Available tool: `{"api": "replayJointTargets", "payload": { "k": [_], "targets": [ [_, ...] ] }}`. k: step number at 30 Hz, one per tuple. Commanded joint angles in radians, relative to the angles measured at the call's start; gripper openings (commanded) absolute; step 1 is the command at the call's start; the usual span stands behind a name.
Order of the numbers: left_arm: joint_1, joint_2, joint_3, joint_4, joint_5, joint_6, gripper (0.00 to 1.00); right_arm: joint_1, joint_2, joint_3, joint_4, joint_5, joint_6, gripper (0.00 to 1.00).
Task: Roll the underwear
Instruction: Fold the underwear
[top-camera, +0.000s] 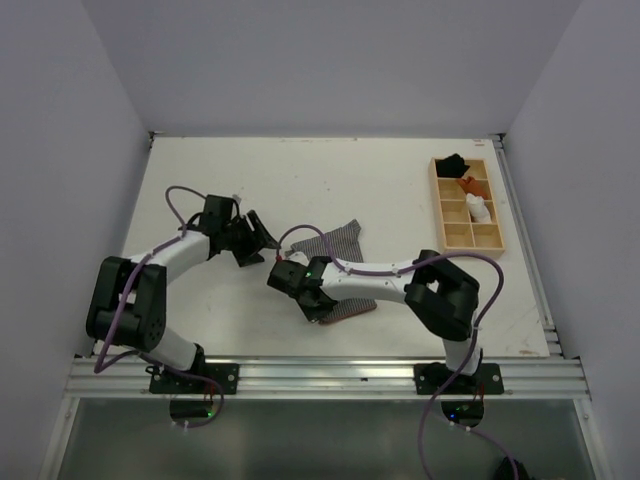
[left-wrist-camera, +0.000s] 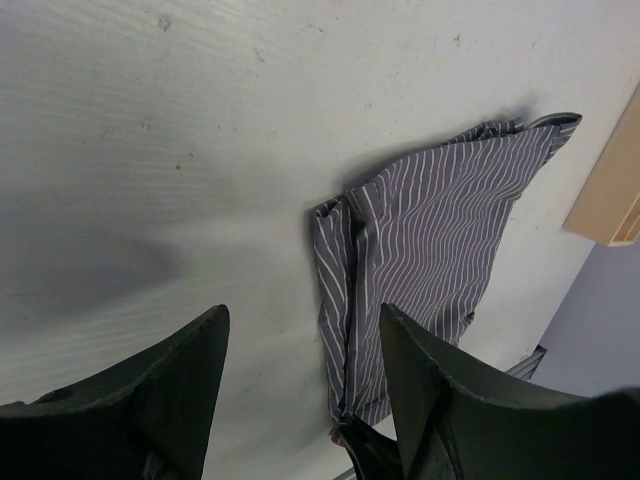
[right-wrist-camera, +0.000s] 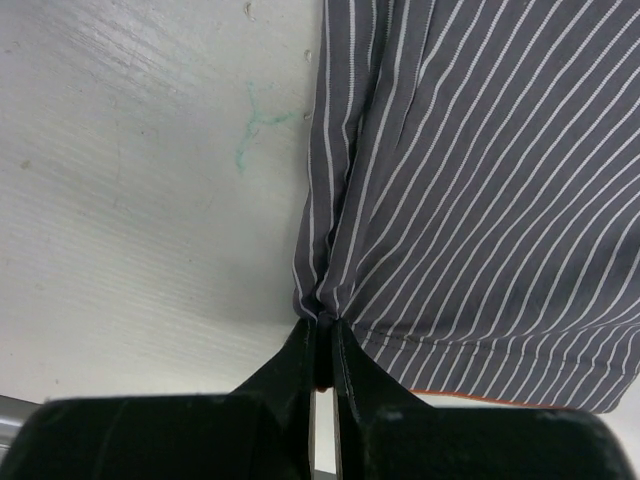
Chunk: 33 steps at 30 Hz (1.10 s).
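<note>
The underwear (top-camera: 342, 239), grey with fine white stripes, lies flat mid-table, and my right arm crosses over its middle. My right gripper (top-camera: 320, 310) is shut on the underwear's near corner, and the cloth bunches into the closed tips in the right wrist view (right-wrist-camera: 322, 325). The rest of the underwear (right-wrist-camera: 480, 180) spreads away flat. My left gripper (top-camera: 265, 237) is open and empty, just left of the garment. In the left wrist view it (left-wrist-camera: 303, 312) hovers above bare table, with the underwear (left-wrist-camera: 430, 250) beyond its right finger.
A wooden divided tray (top-camera: 437, 200) stands at the back right, holding small black, orange and white bundles. Its corner shows in the left wrist view (left-wrist-camera: 612, 195). A metal rail (top-camera: 320, 375) runs along the table's near edge. White walls enclose the table.
</note>
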Motion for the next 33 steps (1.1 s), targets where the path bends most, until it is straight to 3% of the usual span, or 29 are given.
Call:
{"api": "replayJointTargets", "payload": {
  "k": [1, 12, 20, 30, 33],
  "targets": [
    [-0.029, 0.003, -0.055, 0.147, 0.003, -0.106, 0.66, 0.007, -0.034, -0.032, 0.031, -0.015, 0.021, 0.0],
    [-0.146, 0.097, -0.078, 0.322, -0.033, -0.246, 0.65, 0.008, -0.045, -0.027, 0.054, -0.023, 0.01, 0.0],
    [-0.172, 0.159, -0.051, 0.313, -0.07, -0.235, 0.61, 0.008, -0.057, -0.027, 0.06, -0.023, 0.004, 0.0],
    [-0.175, 0.205, -0.003, 0.242, -0.116, -0.199, 0.38, 0.007, -0.062, -0.01, 0.063, -0.025, -0.008, 0.0],
    [-0.175, 0.2, 0.017, 0.216, -0.133, -0.177, 0.19, 0.008, -0.057, -0.001, 0.064, -0.031, -0.013, 0.0]
  ]
}}
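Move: Some 6 cm to the right of the open left hand, about 1 cm ahead and 5 cm lower, lies the underwear's far-left corner. The far-right corner is roughly 5 cm ahead and 24 cm right of that hand; the near-left corner, about 17 cm back and 14 cm right of it, is already pinched in the right hand. From the right hand, the far-left corner lies about 18 cm ahead and 8 cm left, level with it. Sweeping right about 6 cm and sinking as it goes, the left hand comes in over the underwear's far-left corner, then eases down and slightly forward, about 4 cm lower in all, its fingers closing around the folded edge there. The right hand stays in place, keeping its shut grip on the near-left corner. ##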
